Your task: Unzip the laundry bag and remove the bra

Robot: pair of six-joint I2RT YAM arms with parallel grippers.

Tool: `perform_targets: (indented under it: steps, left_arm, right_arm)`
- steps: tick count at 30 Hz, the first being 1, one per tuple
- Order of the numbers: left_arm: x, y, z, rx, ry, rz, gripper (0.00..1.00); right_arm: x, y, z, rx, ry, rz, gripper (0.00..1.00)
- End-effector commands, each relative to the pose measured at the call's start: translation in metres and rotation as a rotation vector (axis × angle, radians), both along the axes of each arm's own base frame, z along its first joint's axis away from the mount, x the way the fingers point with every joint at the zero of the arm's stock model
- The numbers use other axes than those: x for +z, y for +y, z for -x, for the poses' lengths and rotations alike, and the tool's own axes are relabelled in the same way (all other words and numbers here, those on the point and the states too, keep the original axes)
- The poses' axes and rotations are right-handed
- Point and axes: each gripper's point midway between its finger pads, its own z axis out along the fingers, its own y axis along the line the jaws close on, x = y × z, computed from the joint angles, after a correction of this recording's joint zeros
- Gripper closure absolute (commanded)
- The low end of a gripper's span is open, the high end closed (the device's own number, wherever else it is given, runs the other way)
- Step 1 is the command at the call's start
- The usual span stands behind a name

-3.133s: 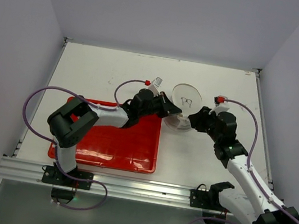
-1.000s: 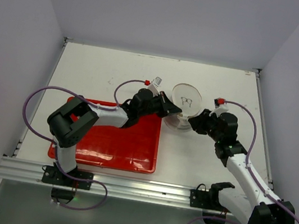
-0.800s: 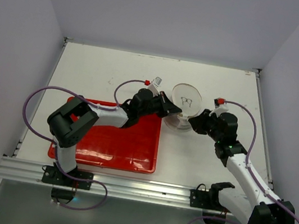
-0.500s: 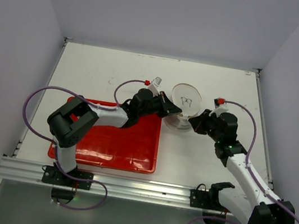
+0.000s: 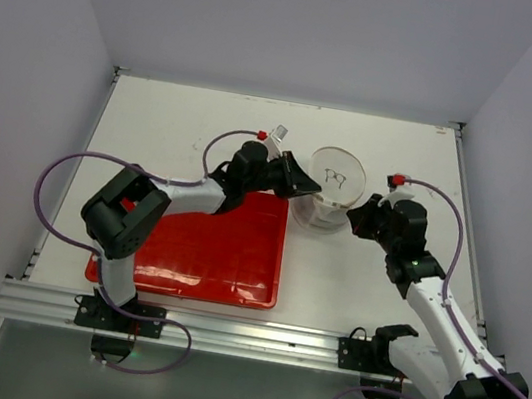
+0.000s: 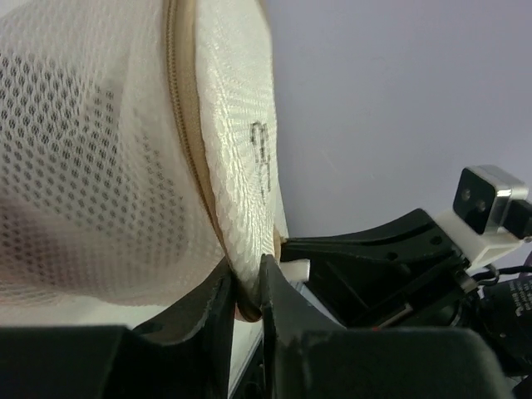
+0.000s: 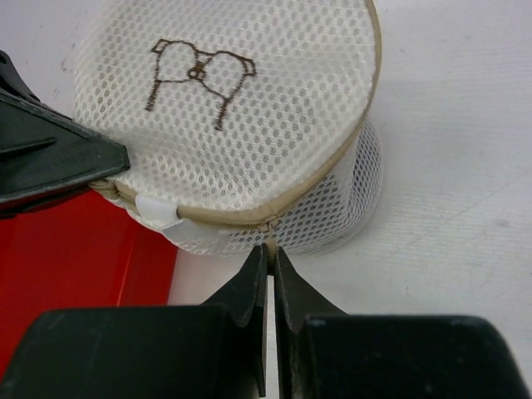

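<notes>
The laundry bag (image 5: pixel 331 192), a round whitish mesh pouch with a beige zipper rim and a small dark stitched mark, stands on the table just right of the red tray. My left gripper (image 5: pixel 300 189) reaches in from the left. In the left wrist view it (image 6: pixel 247 291) is starting to open at the bag's (image 6: pixel 100 166) rim. My right gripper (image 5: pixel 352 216) meets the bag from the right. In the right wrist view its tips (image 7: pixel 270 253) are shut on the small zipper pull (image 7: pixel 270 237) under the bag's (image 7: pixel 241 108) rim. The bra is hidden.
The red tray (image 5: pixel 197 249) lies at the left front, its corner (image 7: pixel 75 266) close under the bag. White walls stand near on both sides and at the back. Purple cables loop off both arms.
The right gripper has closed on the zipper pull. The left gripper has started to open, and the bag still stands between the two grippers.
</notes>
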Motion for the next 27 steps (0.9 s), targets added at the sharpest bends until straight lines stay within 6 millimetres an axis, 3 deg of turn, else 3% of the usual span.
perform_targets:
  steps: [1, 2, 5, 10, 11, 13, 20, 24, 27]
  left_arm:
    - [0.034, -0.002, -0.018, -0.036, -0.109, -0.011, 0.78]
    - [0.037, -0.006, -0.022, -0.054, -0.132, -0.031, 0.63]
    - [0.046, -0.010, -0.025, -0.091, -0.167, -0.074, 0.45]
    - [0.060, -0.004, -0.025, -0.096, -0.199, -0.148, 0.34]
    - [0.063, 0.000, -0.023, -0.092, -0.190, -0.172, 0.22]
    - [0.062, 0.006, -0.025, -0.068, -0.195, -0.221, 0.14]
    - [0.030, 0.035, -0.016, -0.110, -0.251, -0.462, 0.14]
    - [0.047, 0.045, -0.009, -0.094, -0.317, -0.495, 0.14]
    - [0.067, 0.038, 0.003, -0.133, -0.423, -0.503, 0.13]
  right_arm:
    - [0.007, -0.009, -0.006, -0.027, -0.021, 0.032, 1.00]
    - [0.010, -0.005, -0.005, -0.013, -0.025, 0.006, 1.00]
    - [0.017, 0.005, -0.004, 0.011, -0.047, -0.060, 1.00]
    - [0.038, 0.020, -0.001, 0.041, -0.096, -0.192, 1.00]
    - [0.041, 0.020, -0.001, 0.032, -0.104, -0.207, 1.00]
    - [0.052, 0.021, -0.001, 0.027, -0.143, -0.239, 1.00]
    - [0.048, 0.021, -0.006, 0.006, -0.124, -0.253, 1.00]
    - [0.040, 0.023, -0.006, 0.006, -0.119, -0.271, 1.00]
    - [0.038, 0.025, -0.006, 0.010, -0.121, -0.280, 1.00]
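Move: The left fingers are shut on the left end of the laundry bag's front rim; its white tab lies about 2 cm to their right and 1 cm back, the lid's middle some 5 cm ahead and 4 cm right, both about level with them. From the right hand, the zip pull is in its fingertips, the white tab about 2 cm ahead and 6 cm left, and the lid's middle about 8 cm ahead and 4 cm left. Up about 5 cm and forward 3, the left hand opens wide and lets go of the rim, then sinks and swings left, rising again at the very end and finishing away from the tab; its wrist rolls some 30 degrees, left side up. The right hand keeps the zip pull pinched while lifting it 3 to 4 cm, drifting left and rolling slightly the same way before easing down a little. ##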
